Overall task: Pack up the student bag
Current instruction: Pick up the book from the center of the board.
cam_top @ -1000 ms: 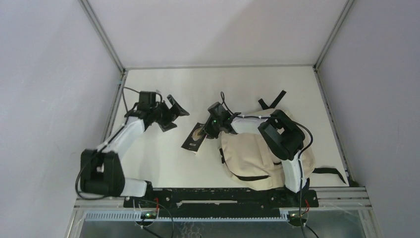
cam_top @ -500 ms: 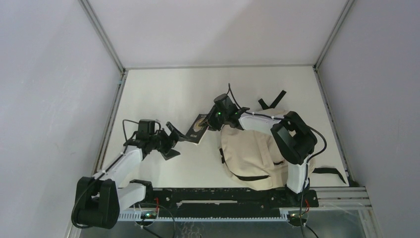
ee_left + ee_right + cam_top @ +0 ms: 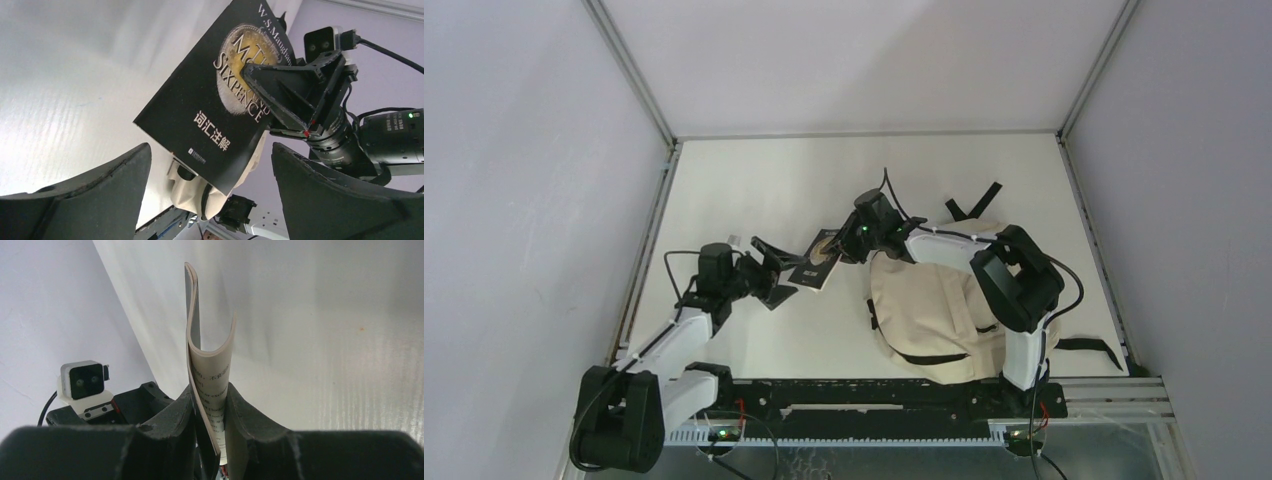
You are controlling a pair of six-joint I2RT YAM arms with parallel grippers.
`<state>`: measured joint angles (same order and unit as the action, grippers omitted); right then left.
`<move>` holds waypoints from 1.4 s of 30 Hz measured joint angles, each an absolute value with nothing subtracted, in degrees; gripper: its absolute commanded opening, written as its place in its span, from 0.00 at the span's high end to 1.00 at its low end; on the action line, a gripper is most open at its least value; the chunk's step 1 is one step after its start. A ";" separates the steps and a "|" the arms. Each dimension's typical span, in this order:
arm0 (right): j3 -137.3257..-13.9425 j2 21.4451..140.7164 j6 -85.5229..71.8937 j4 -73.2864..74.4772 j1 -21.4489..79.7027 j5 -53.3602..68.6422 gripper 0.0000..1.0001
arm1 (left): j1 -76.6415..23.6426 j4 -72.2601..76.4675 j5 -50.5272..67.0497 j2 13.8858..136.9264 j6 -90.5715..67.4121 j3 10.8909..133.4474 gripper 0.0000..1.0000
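The student bag (image 3: 934,310), cream fabric with black straps, lies on the table's right half under my right arm; a fold of it shows below the book in the left wrist view (image 3: 192,192). My right gripper (image 3: 852,240) is shut on the edge of a black paperback book (image 3: 816,262), pages pinched between its fingers (image 3: 210,400). The book (image 3: 210,340) bends a little above the grip. My left gripper (image 3: 774,272) is open just left of the book's near corner. Its jaws stand wide on either side of the cover (image 3: 220,100), not touching it.
The bag's black straps (image 3: 972,203) trail toward the far side and another strap (image 3: 1089,346) runs to the right edge. Metal frame posts (image 3: 629,70) and grey walls bound the white table (image 3: 764,180).
My left arm moved a little toward me, jaws staying open. My right gripper lifted the book a little, still shut on it.
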<state>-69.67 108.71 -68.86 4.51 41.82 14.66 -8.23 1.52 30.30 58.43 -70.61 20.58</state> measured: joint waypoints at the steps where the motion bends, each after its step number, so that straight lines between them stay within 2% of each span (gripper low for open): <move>1: -69.67 108.71 -69.08 4.25 41.95 14.76 0.69 | -8.23 2.57 30.41 58.72 -71.13 20.47 0.08; 11: -69.67 108.71 -70.87 1.72 42.85 16.27 0.69 | -8.23 7.62 30.46 58.96 -75.16 18.65 0.22; 16: -69.67 108.64 -71.37 0.78 42.78 16.16 0.68 | -8.19 8.08 29.52 58.50 -76.18 18.65 0.45; 20: -69.67 108.64 -71.50 0.23 42.74 16.25 0.67 | -8.12 8.03 28.42 58.59 -76.51 18.65 0.55; 23: -69.67 108.64 -71.48 0.23 42.74 16.40 0.67 | -8.12 8.01 27.94 59.86 -76.05 18.74 0.72; 25: -69.67 108.64 -71.35 0.47 42.76 16.45 0.65 | -8.12 8.01 27.70 60.82 -76.09 18.76 0.79; 28: -69.67 108.60 -71.00 1.76 42.76 16.40 0.57 | -8.08 8.05 27.53 61.04 -76.07 18.81 0.87; 32: -69.63 108.53 -70.02 3.92 42.78 16.64 0.32 | -7.90 6.85 26.76 59.86 -75.85 19.27 0.99; 34: -69.49 108.42 -69.01 4.91 42.78 17.08 0.24 | -7.62 5.39 25.87 58.54 -75.09 20.14 1.00; 42: -69.25 102.00 -59.16 12.32 42.61 15.11 0.22 | -4.62 -9.47 24.51 55.02 -64.12 30.00 1.00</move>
<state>-69.25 102.00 -59.16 12.32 42.61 15.11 -4.62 -9.47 24.51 55.02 -64.12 30.00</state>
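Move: The book, already held by my right fingers at its right-hand edge, has its middle about 6 cm to the right of my left hand, 2 cm farther out and roughly level with it. Its near left corner is already between my open left fingers. My right fingertips are some 10 cm right of my left hand and 4 cm farther out. From my right hand, the book's middle is about 4 cm left and 2 cm back, and the bag's middle some 29 cm right, 13 cm back and 6 cm lower. My right hand first offers the book leftward and slightly up, about 1.5 cm each, while my left hand eases forward as little and shuts its wide fingers to pinch the book's near left edge. Then I open my right fingers and draw them off to the right and back, dipping a little before rising, as my left hand lifts the book about 4.5 cm and carries it some 3 cm left. ##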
